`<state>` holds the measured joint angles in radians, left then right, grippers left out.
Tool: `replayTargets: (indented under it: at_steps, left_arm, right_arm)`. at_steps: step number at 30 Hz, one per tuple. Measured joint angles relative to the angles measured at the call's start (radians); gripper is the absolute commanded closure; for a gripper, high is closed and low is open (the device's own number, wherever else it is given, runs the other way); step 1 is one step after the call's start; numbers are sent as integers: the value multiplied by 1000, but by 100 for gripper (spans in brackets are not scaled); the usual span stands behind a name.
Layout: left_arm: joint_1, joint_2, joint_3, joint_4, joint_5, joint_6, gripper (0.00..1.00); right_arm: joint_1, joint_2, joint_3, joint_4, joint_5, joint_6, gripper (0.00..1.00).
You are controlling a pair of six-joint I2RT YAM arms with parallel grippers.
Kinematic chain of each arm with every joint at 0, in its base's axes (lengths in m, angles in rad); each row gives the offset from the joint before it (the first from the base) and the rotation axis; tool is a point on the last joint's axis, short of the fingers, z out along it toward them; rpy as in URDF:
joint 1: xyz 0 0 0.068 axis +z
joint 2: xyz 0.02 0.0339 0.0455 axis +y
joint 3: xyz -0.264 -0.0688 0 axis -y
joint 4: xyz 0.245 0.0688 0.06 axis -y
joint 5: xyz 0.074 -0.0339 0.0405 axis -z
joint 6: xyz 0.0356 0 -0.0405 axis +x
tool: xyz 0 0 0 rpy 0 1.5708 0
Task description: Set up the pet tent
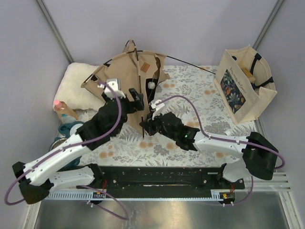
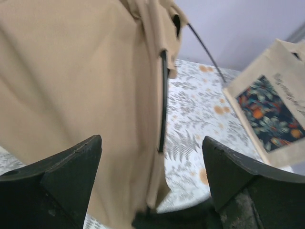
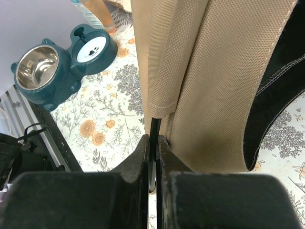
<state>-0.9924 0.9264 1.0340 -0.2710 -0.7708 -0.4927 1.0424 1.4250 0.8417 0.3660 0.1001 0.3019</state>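
The pet tent [image 1: 125, 71] of tan canvas stands half-raised at the back middle of the table, with a brown label [image 1: 144, 67], a white pom-pom [image 1: 151, 85] and thin black poles sticking out. My left gripper [image 1: 137, 98] is open at the tent's front face. In the left wrist view its fingers [image 2: 71, 171] stand wide apart, with loose canvas [image 2: 71, 81] and a black pole [image 2: 163, 100] ahead of them. My right gripper [image 3: 152, 143] is shut on a thin black pole [image 3: 154, 126] at the canvas hem, beside the dark lining [image 3: 281, 86].
A beige tote bag [image 1: 245, 86] with a floral print stands at the back right. A white fluffy cushion [image 1: 74, 86] lies at the back left. Near the left edge are a bottle [image 1: 63, 109] and a teal double pet bowl [image 3: 57, 67]. A floral cloth [image 1: 200, 95] covers the table.
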Motion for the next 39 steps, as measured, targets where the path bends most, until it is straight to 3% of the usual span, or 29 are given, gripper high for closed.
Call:
replayTargets:
  at_steps: [7,14,20,24,28,30,31,33,35,39]
  left_arm:
    - [262,190,66,18,197,6,15]
    - [320,241,163,19,289,29,19]
    - [340,293,234,13,313,55,46]
    - [359,363,291,-32,314,59,74]
    - [366,416,315,-60,315,69,91]
    - [366,431,329,-79,315,75,100]
    - [365,436,338,-84,317,78,100]
    - [364,444,355,-97,319,87,100]
    - [364,446,365,-99,318,111,100]
    - [370,446,370,-103,318,192,100]
  right_arm:
    - [46,0,5,-47,67,-39,100]
    - [82,33,5,-75,127,-87,100]
    - [97,52,5,-95,154,-113,98]
    - [101,52,5,-104,172,-123,97]
    - [103,52,5,-117,178,-127,92]
    - [103,52,5,-129,180,-130,83]
    - [103,52,5,-129,180,-132,78]
    - [103,49,9,-132,180,-135,55]
    - [105,28,12,-158,180,-144,38]
    - [109,-61,19,-220,190,-149,20]
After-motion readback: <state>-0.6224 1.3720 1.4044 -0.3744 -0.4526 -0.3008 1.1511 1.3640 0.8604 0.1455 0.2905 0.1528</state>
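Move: The open left hand faces the tent's upright pole in its fabric sleeve, about 12 cm ahead, 2 cm right and 2 cm lower; the XCPET label is some 15 cm ahead, 4 cm right and 2 cm higher, the white pompom about 11 cm ahead, 6 cm right and 12 cm lower. The right hand already pinches the pole's lower part, with the tent's near corner some 8 cm below, 2 cm back and 2 cm left. Left reaches some 12 cm forward and pinches the sleeved pole; right lowers it about 5 cm, then releases. ##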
